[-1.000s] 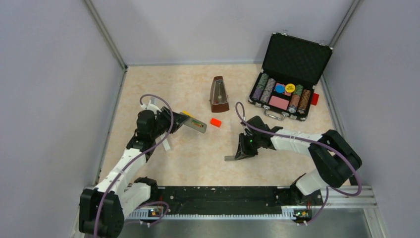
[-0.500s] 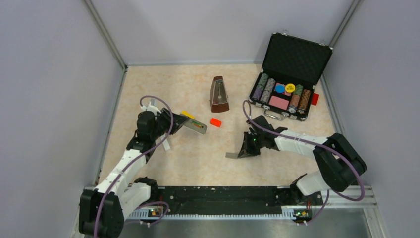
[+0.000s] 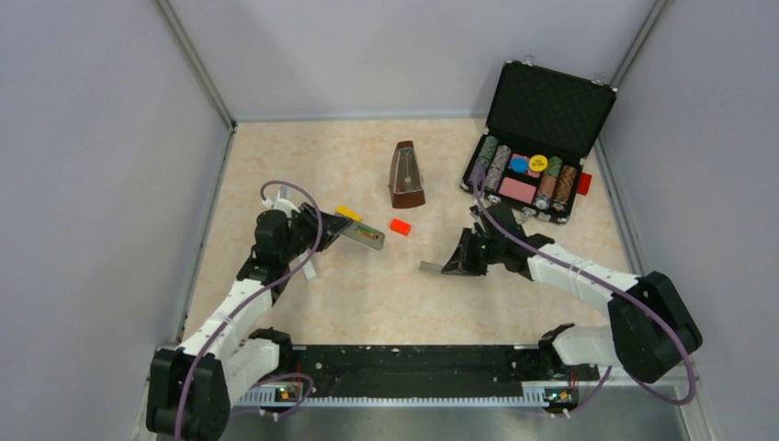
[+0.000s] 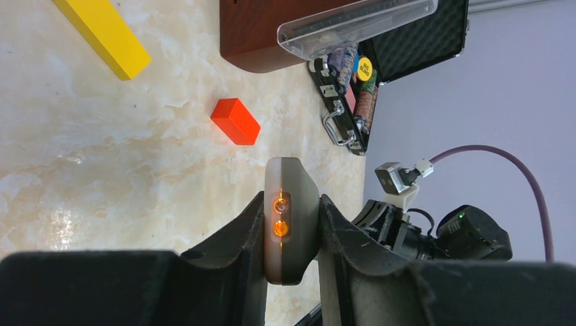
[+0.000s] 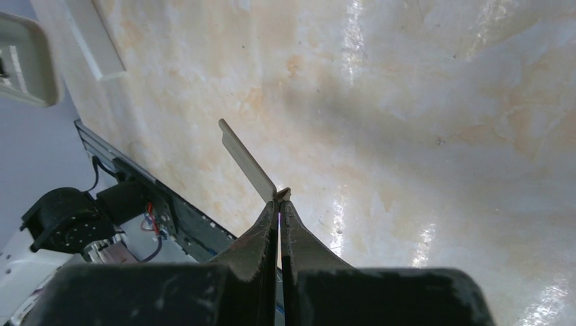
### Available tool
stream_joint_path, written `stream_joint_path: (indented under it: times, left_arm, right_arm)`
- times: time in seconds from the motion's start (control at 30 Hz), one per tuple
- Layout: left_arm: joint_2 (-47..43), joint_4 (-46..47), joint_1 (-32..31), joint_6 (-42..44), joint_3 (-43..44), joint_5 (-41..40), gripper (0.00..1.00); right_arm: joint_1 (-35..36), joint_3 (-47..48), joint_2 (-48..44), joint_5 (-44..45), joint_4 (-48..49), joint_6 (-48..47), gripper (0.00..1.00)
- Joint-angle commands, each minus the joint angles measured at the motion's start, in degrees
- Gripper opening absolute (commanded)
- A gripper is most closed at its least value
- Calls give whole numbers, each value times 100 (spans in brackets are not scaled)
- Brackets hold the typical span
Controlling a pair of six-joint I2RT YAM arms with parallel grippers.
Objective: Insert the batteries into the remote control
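My left gripper [image 3: 333,227] is shut on the near end of the grey remote control [image 3: 361,234], held above the table and pointing right. A thin green and red-orange strip, the batteries [image 3: 371,236], shows in its recess. In the left wrist view the remote control [image 4: 291,224] stands edge-on between the fingers [image 4: 234,238], with two orange round spots on its end. My right gripper [image 3: 452,265] is shut on a thin grey cover [image 3: 432,267]. In the right wrist view that cover [image 5: 246,159] sticks out from the closed gripper [image 5: 279,198], just above the table.
A chunky red-orange block [image 3: 400,226] and a flat yellow block [image 3: 347,212] lie near the remote. A brown metronome [image 3: 406,175] stands behind them. An open case of poker chips [image 3: 533,175] sits back right. A slim white bar [image 3: 310,266] lies beside the left arm.
My right gripper has closed on the grey cover and carried it away from the near edge, toward the table's middle. The left arm and the remote have stayed put.
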Motion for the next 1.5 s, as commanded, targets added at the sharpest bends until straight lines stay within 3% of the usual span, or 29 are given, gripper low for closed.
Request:
stream_joint_path:
  times: [0.0, 0.37, 0.53, 0.83, 1.47]
  left_arm:
    - [98, 1219, -47, -65, -205, 361, 0]
    - [735, 3683, -296, -60, -360, 1091, 0]
    - [1038, 4315, -543, -83, -147, 1186, 0]
    - [1323, 4430, -1002, -91, 235, 951, 0]
    - [1647, 4381, -1469, 46, 544, 569, 0]
  right_arm:
    - [-107, 328, -509, -196, 296, 247, 0]
    - [-124, 947, -1116, -649, 916, 1215, 0]
    - [-125, 1058, -1107, -700, 1235, 1518, 0]
    - [-86, 1175, -974, -788, 1580, 1685, 0]
    - [-73, 1123, -940, -868, 1296, 1584, 0]
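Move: From the right hand, the remote control in the left gripper lies about 20 cm left, 6 cm ahead and 8 cm higher; the red block stands some 12 cm left, 14 cm ahead, 5 cm below. From the left hand, the battery cover in the right fingers is roughly 21 cm right, 7 cm back and 11 cm below, the red block about 13 cm right, 7 cm ahead, 15 cm below, the metronome 17 cm right, 17 cm ahead, 10 cm below. Lift the right gripper, still pinching the battery cover, about 17 cm towards the remote, mostly early, drifting left and a little forward while tipping its fingertips up some 30 degrees; then hold it there. Meanwhile carry the still-gripped remote about 10 cm right and some 7 cm up to meet it, turning the left wrist clockwise and tilting its fingertips up. ##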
